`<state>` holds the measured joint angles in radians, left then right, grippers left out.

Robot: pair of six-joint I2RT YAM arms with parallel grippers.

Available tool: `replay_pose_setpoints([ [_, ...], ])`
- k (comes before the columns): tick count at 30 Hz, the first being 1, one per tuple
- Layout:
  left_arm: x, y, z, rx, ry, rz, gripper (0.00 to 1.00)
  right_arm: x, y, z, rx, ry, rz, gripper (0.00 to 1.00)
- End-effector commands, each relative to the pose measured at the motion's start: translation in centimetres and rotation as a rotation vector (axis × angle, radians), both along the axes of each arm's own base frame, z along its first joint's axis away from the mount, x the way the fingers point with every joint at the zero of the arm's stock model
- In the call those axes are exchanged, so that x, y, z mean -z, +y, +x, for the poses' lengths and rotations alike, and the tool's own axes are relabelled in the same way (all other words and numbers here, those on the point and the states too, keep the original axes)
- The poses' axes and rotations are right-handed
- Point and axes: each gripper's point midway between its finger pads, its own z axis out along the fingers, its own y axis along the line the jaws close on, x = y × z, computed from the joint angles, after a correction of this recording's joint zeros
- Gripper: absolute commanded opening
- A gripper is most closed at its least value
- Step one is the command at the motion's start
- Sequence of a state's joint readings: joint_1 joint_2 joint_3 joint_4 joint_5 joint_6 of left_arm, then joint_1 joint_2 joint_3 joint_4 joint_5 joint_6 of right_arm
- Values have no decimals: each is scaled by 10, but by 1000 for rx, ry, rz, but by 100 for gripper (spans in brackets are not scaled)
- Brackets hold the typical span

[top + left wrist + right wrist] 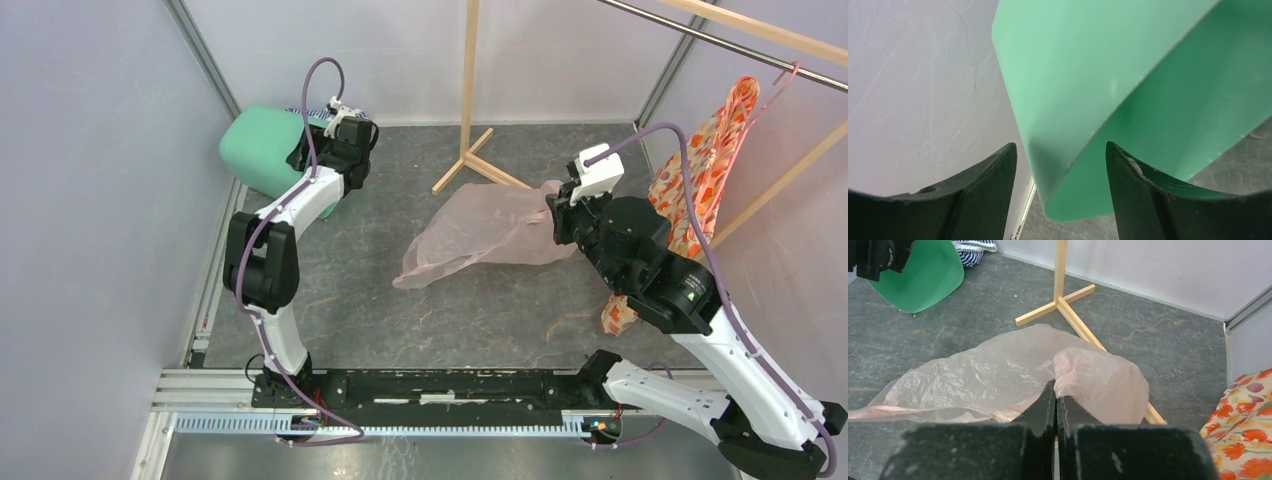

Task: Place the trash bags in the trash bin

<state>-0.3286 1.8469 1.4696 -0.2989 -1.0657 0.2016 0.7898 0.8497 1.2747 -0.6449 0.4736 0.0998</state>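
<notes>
The mint-green trash bin (262,150) lies tipped at the far left by the wall, its mouth facing the floor's middle. My left gripper (302,152) is at its rim. In the left wrist view the jaws (1061,150) stand open astride the bin's wall (1088,75), one finger outside and one inside. The pale pink trash bag (480,235) is spread crumpled on the floor at centre. My right gripper (553,215) is shut on the bag's right end; the plastic (973,375) bunches at the closed fingertips (1055,385). The bin (923,275) shows far left in that view.
A wooden stand (470,100) rises just behind the bag, its foot (1063,305) partly under the plastic. An orange floral garment (690,180) hangs at the right from a rail. A blue-white striped cloth (973,252) lies behind the bin. Walls close in left and back.
</notes>
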Motion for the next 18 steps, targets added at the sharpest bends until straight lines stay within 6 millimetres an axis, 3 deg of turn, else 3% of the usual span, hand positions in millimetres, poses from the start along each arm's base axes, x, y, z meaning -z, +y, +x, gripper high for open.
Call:
replay_pose_setpoints([
  [1,-14,21,18,-71,-66,42,70,-5,2,-1,-16,-21,21,0],
  [6,-17,29,25,-85,-85,44,55,-2,3,-2,-24,-9,6,0],
  [10,-22,26,24,-74,-101,11,22,-1,3,-2,-22,-10,8,0],
  [12,-27,21,21,-61,-104,-8,11,-1,4,-1,-21,-10,5,0],
  [15,-42,5,11,-24,-124,-38,3,0,4,1,-16,-10,-1,0],
  [18,-52,-12,-2,14,-115,-96,2,-2,0,3,5,-16,-12,0],
])
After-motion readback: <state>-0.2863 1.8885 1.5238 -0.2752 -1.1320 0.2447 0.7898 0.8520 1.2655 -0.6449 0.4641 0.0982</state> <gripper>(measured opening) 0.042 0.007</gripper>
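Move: Just to the left hand's left, about 7 cm, 2 cm ahead and 8 cm lower, lies the middle of the trash bin on its side, its near rim already between the open fingertips' line. The striped cloth lies some 14 cm ahead and 5 cm right of this hand; the wooden rack foot about 39 cm right and 3 cm ahead, both on the floor. From the right hand the bin is about 57 cm left, 24 cm ahead, 26 cm below. Reaching about 3 cm to its left, with a little forward and down, the left hand brings its open fingers over the bin's rim. They close nearly shut and pinch the thin wall, one finger inside and one outside, while the hand rises some 2.5 cm and at the last eases a centimetre back right. The right hand stays put, still gripping the trash bag. ##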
